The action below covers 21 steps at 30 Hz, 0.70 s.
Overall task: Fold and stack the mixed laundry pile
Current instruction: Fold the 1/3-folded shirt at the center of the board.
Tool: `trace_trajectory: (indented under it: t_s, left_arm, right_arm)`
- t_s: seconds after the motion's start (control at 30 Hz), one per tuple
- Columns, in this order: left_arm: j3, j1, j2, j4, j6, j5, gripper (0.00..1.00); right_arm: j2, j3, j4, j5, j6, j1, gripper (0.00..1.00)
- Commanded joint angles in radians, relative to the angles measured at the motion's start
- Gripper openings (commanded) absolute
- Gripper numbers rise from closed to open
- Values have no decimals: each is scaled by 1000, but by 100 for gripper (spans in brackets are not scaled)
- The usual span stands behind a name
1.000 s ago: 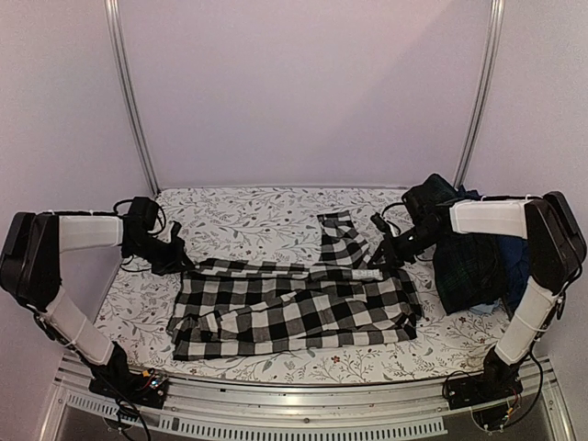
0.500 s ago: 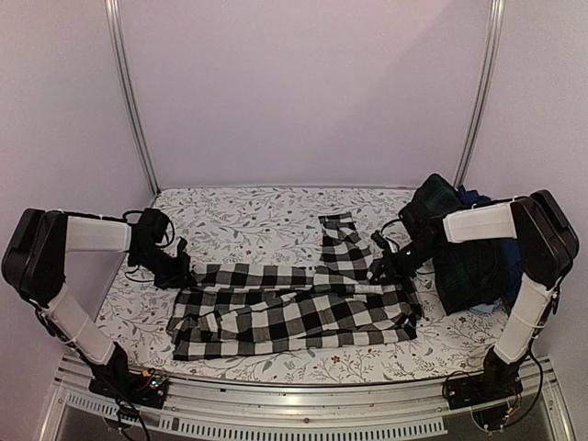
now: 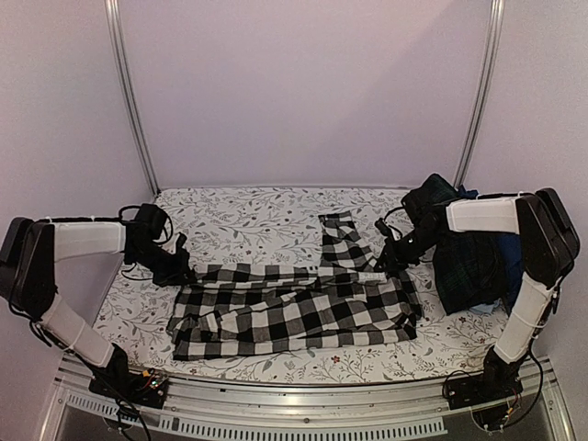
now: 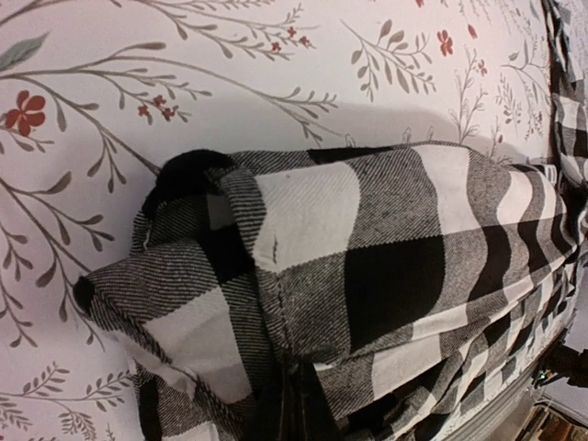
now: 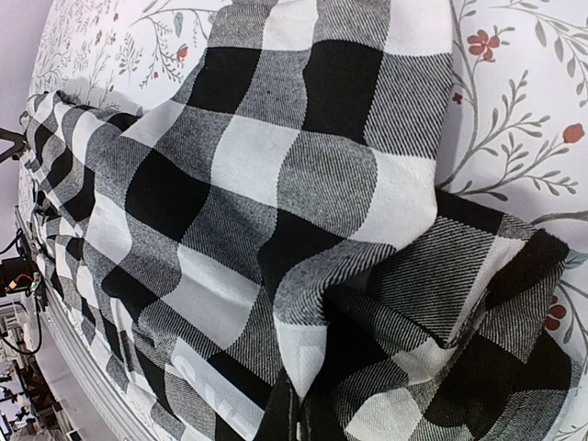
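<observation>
A black-and-white checked shirt lies spread across the floral table covering, one sleeve reaching toward the back. My left gripper is shut on the shirt's far left corner, low over the table. In the left wrist view the bunched checked cloth runs into my closed jaws. My right gripper is shut on the shirt's far right edge. The right wrist view shows a fold of the shirt pinched in its jaws. The remaining laundry pile, dark green-navy plaid on top, sits at the right.
Metal frame posts stand at both back corners before a plain wall. The table's front rail runs along the near edge. The dark pile lies right beside my right forearm. Bare floral covering shows behind the shirt.
Both grippers have sunk slightly toward the table with the shirt's far edge, which now lies flatter and shows more of its checks. Both stay shut on the cloth.
</observation>
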Motion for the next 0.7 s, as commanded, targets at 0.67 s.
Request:
trace_trajectory:
  t_s: [0.67]
  left_arm:
    - [10,-55,-88,-152,-135,-22,33]
  right_arm:
    - [-2,-48,-39,1,-54,-10,0]
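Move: Both hands have the far edge of the plaid shirt in shut fingers. The shirt's middle, where the fold is going, is about 9 cm back and 23 cm right of the left hand, some 4 cm lower. From the right hand it is about 11 cm back, 21 cm left and 5 cm lower. From the right hand, the stray sleeve lies roughly 9 cm ahead and 10 cm left; the dark garment pile, 16 cm right and 5 cm ahead. The left hand, still pinching the far edge's left end, draws it back about 4 cm and down 1.5 cm over the shirt. Its wrist tips some 10 degrees, then its fingers open about a third and let go of the cloth while it begins to lift slightly. The right hand keeps its pinch, eases back and down about 1.5 cm each, then holds still. ##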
